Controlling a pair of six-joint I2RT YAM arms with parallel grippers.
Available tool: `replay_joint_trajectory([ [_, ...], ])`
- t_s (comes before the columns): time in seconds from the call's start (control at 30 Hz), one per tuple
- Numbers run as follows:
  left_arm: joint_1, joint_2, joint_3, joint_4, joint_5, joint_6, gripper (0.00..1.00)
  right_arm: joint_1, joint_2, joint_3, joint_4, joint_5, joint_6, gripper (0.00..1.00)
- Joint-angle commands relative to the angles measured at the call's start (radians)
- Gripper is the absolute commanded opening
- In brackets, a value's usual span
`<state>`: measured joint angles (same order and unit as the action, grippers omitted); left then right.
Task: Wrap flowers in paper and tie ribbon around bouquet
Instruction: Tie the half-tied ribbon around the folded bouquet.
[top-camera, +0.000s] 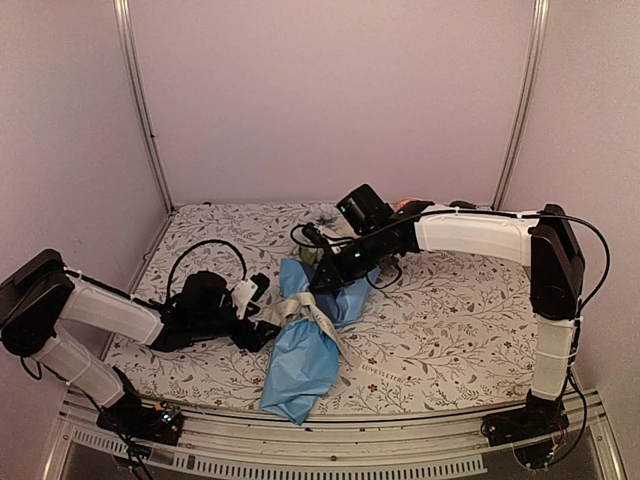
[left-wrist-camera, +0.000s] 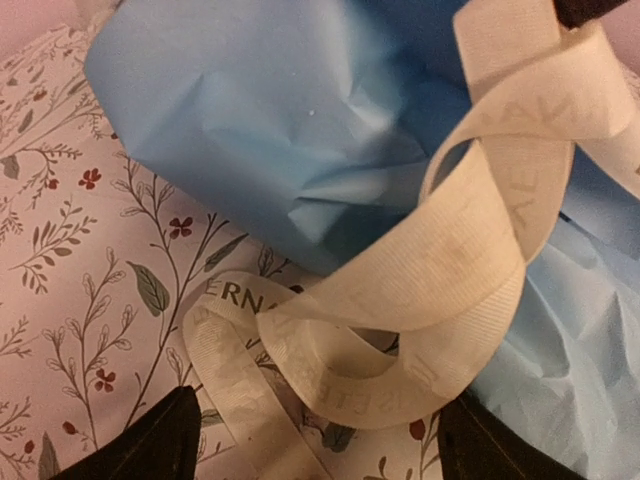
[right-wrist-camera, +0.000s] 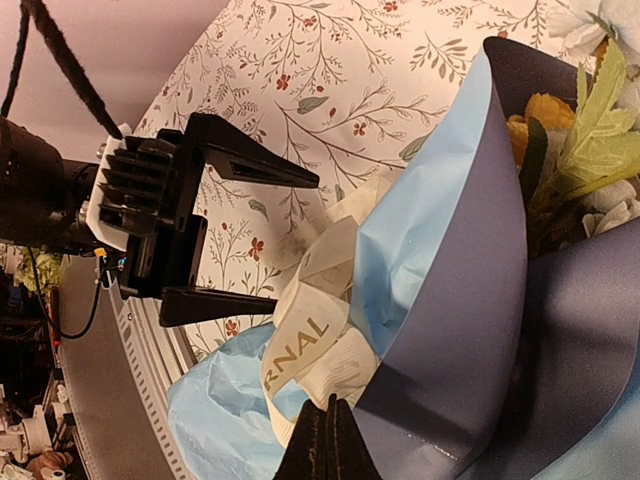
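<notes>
The bouquet (top-camera: 303, 352) lies across the middle of the table, a cone of light blue paper (left-wrist-camera: 260, 110) with a dark navy inner face (right-wrist-camera: 470, 260). Flowers (right-wrist-camera: 585, 110), yellow and white with green leaves, show at its open far end. The cream ribbon (top-camera: 306, 313) crosses the cone's middle and curls in loose loops (left-wrist-camera: 440, 290) beside it. My left gripper (left-wrist-camera: 320, 450) stands open just left of the cone, with a ribbon loop lying between its fingers, untouched. My right gripper (right-wrist-camera: 328, 440) is shut over the cone, its tips pinching the ribbon (right-wrist-camera: 320, 340).
A white leaf-printed tablecloth (top-camera: 450, 320) covers the table. A black cable (top-camera: 205, 248) loops above the left arm. A metal rail (top-camera: 330, 440) runs along the near edge. Pale walls and two upright posts (top-camera: 145, 110) close in the back and sides.
</notes>
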<state>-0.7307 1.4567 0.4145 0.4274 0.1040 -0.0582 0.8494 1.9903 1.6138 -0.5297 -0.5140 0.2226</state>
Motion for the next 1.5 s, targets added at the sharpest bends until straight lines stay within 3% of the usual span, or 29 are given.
replay_joint_trajectory([
  [0.0,0.03,0.066,0.056,-0.014,-0.034,0.019,0.86,-0.005,-0.034,-0.023,0.019,-0.014,0.006,0.0],
  [0.2,0.055,0.183,0.134,-0.016,0.108,0.036,0.86,-0.006,-0.033,-0.033,0.02,-0.017,0.004,0.0],
  [0.43,0.054,0.15,0.095,0.073,0.186,0.041,0.47,-0.004,-0.042,-0.047,0.021,-0.008,0.004,0.0],
  [0.57,0.054,0.07,0.041,0.124,0.16,0.049,0.42,-0.005,-0.039,-0.046,0.022,-0.009,0.004,0.0],
  [0.63,0.054,0.041,0.027,0.13,0.164,0.056,0.32,-0.005,-0.038,-0.044,0.023,-0.008,0.004,0.0],
  [0.7,0.054,0.026,0.024,0.121,0.161,0.058,0.17,-0.006,-0.04,-0.043,0.025,-0.004,0.008,0.0],
  [0.87,0.054,0.002,0.012,0.111,0.181,0.042,0.01,-0.009,-0.06,-0.047,0.026,0.03,0.017,0.0],
  [1.13,0.055,-0.012,-0.014,0.04,0.158,-0.093,0.0,-0.028,-0.147,-0.14,0.051,0.074,0.06,0.0],
  [1.47,0.057,0.116,0.003,-0.013,0.172,-0.221,0.0,-0.025,-0.318,-0.443,0.123,-0.038,0.124,0.0],
])
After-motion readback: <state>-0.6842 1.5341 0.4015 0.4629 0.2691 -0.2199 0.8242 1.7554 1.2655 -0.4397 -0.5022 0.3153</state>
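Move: The slack ribbon loop hangs just beyond the left hand's open fingers, about 3 cm ahead, 3 cm right and level with them; the ribbon knot is some 4 cm ahead, 6 cm right and 1 cm up, and the paper's lower end roughly 8 cm back, 6 cm right and 2 cm below. From the right hand, shut on a ribbon end, the knot lies about 2 cm ahead, 4 cm left and 8 cm below, and the paper's open top 7 cm ahead, 4 cm right and 7 cm below. Forward and down about 3 cm, the left hand dips at the slack loop, eases right and back while its fingers shut on the ribbon, lifts some 4 cm, then sinks again as it draws back, tipping down. The right hand keeps its pinch, sinking slowly, then late on sweeps right about 5 cm and back, pulling its ribbon end away from the knot. ##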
